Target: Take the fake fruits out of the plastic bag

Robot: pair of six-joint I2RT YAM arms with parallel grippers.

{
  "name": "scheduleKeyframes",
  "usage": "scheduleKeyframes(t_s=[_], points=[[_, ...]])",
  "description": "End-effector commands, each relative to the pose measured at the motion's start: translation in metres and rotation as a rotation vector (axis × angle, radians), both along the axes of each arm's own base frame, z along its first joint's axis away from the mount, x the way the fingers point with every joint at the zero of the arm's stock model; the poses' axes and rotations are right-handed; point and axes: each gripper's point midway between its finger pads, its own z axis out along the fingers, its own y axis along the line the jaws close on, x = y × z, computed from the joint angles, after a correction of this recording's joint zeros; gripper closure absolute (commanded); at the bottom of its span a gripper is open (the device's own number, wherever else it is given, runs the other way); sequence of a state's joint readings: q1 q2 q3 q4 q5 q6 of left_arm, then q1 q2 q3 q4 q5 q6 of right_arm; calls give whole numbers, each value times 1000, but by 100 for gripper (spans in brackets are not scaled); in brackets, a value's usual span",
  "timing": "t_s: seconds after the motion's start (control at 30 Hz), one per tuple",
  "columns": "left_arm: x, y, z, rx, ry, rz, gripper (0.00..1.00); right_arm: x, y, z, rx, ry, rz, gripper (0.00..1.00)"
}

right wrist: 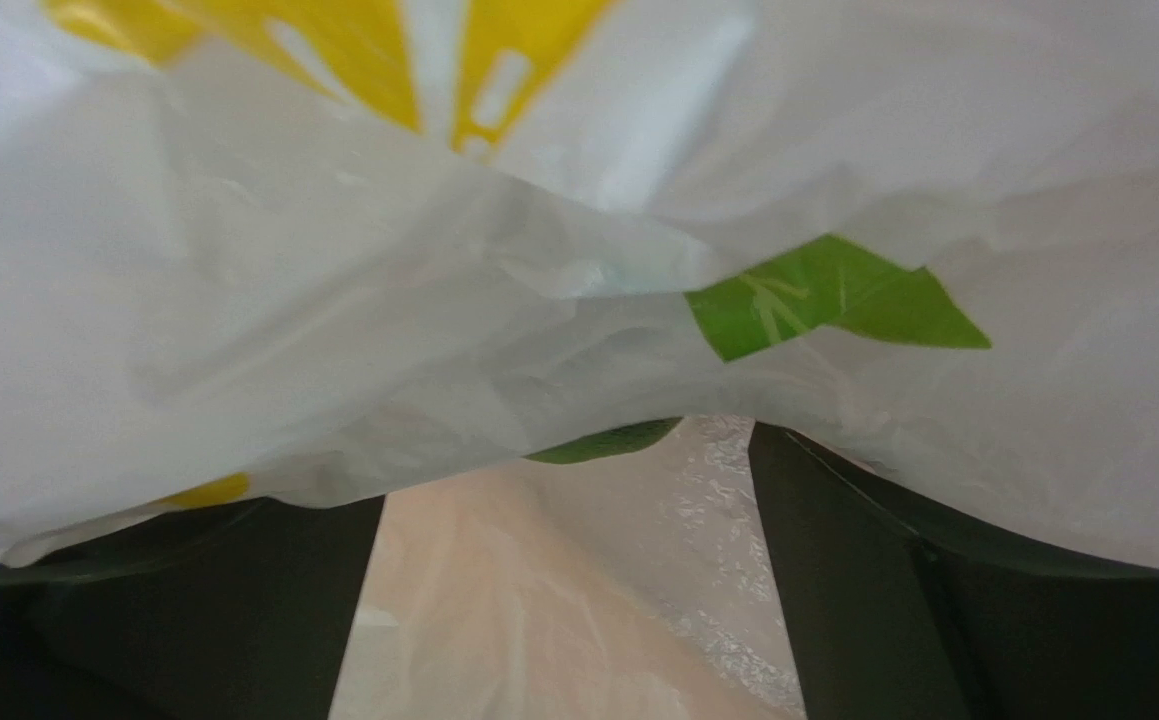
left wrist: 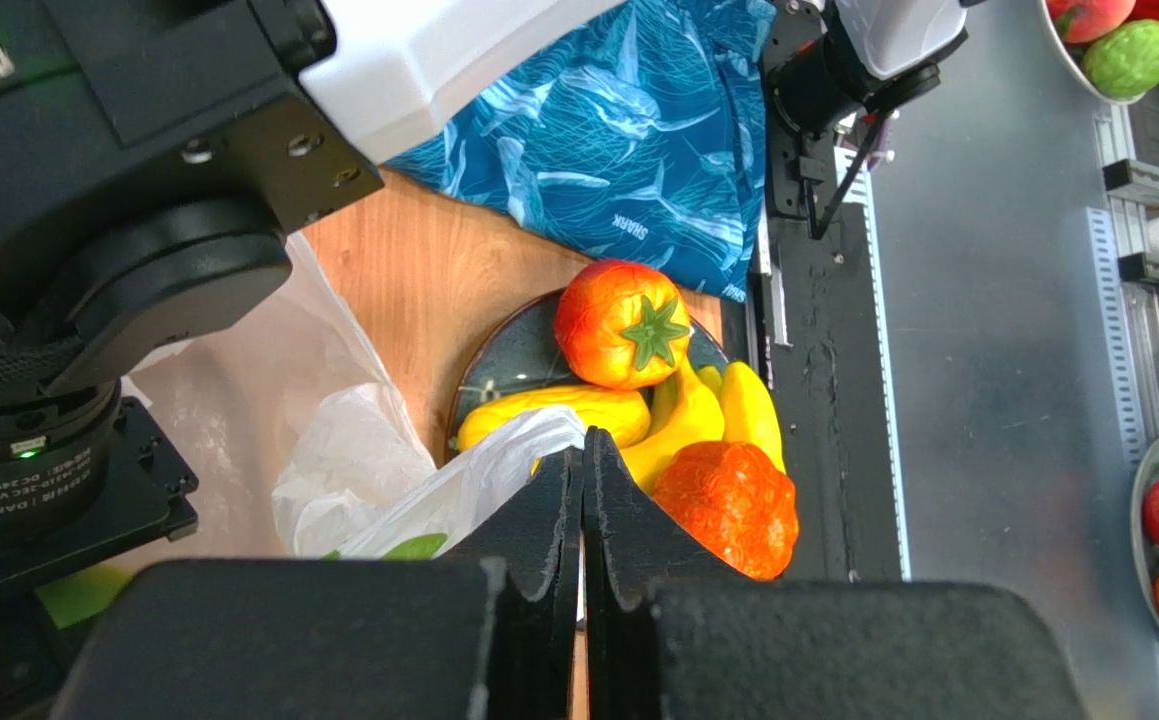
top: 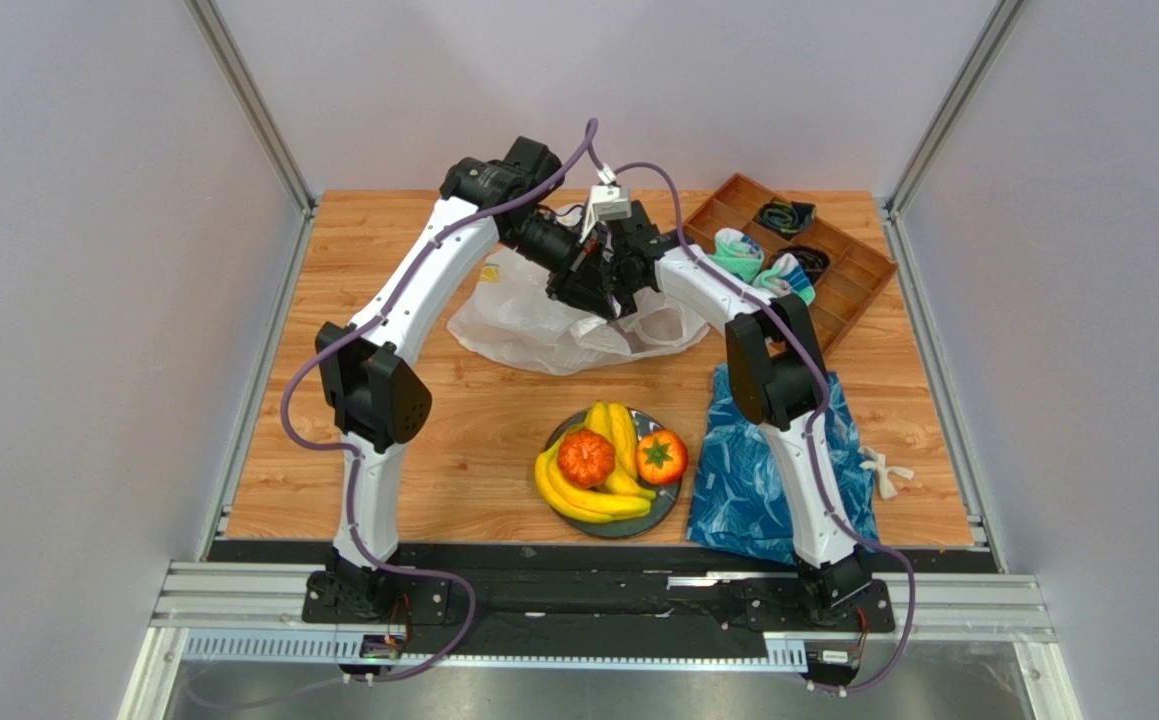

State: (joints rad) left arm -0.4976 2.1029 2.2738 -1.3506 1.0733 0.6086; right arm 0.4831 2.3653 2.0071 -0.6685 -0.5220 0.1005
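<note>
The white plastic bag (top: 540, 327) lies crumpled at the back middle of the table. My left gripper (top: 596, 285) sits at the bag's right edge; in the left wrist view its jaws (left wrist: 584, 443) are shut with a fold of the bag (left wrist: 450, 488) pinched at the tip. My right gripper (top: 633, 278) is open, with bag film (right wrist: 390, 270) draped over its wide-spread fingers (right wrist: 841, 555). On a dark plate (top: 669, 510) near the front lie the fake fruits: yellow bananas (top: 600, 495), a bumpy orange ball (top: 587, 456) and a red-orange fruit with a green stem (top: 662, 456). I cannot see any fruit inside the bag.
A blue patterned cloth (top: 758, 465) lies right of the plate, under the right arm. A wooden divided tray (top: 856, 285) with teal-and-white socks (top: 758, 263) stands at the back right. A small white object (top: 886, 473) lies by the right edge. Bowls of other fruit (left wrist: 1126, 53) stand off the table.
</note>
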Motion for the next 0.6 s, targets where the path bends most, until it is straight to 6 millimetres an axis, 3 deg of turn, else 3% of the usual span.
scheduleKeyframes(t_s=[0.0,0.23,0.3,0.37,0.4,0.47,0.5,0.53,0.57], points=[[-47,17,12,78,239,-14,100,13,-2,1,-47,-62,-10,18],[-48,19,9,96,242,-14,100,21,-5,24,-30,-148,12,50],[-49,22,8,103,233,-17,100,21,-9,41,-26,-185,20,50],[-47,25,6,111,233,-8,100,15,-18,43,-47,-210,49,51],[-43,29,5,116,226,1,100,12,-24,59,-47,-246,56,52],[-39,33,4,120,219,15,100,0,-35,59,-59,-239,68,54],[-33,38,4,121,213,36,100,-2,-43,78,-56,-277,69,57],[-30,42,4,121,210,47,100,-10,-53,71,-77,-260,69,58],[-27,45,5,122,204,58,100,-12,-62,75,-84,-269,59,59]])
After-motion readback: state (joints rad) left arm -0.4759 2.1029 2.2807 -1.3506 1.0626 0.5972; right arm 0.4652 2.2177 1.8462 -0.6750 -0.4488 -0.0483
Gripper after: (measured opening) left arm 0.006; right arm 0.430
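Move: The right gripper, wide open, is reached under the bag's raised lip; the bag's middle lies level with it, about 3 cm to its left and 3 cm below. From this hand the plate of fruit is some 25 cm back and 2 cm to the right, with the red tomato on it about 23 cm back and 9 cm right. From the left gripper, pinching the lip above, the bag's middle is about 12 cm ahead, 2 cm left and 20 cm below. Close the right gripper inside the bag from nearly wide open to a bit under half, sinking about 1 cm as the fingers come together. Then draw it to the right, a little back and up, about 4 cm off to the right in all, speeding up at the end. Keep the left gripper shut on the lip, nearly still. ##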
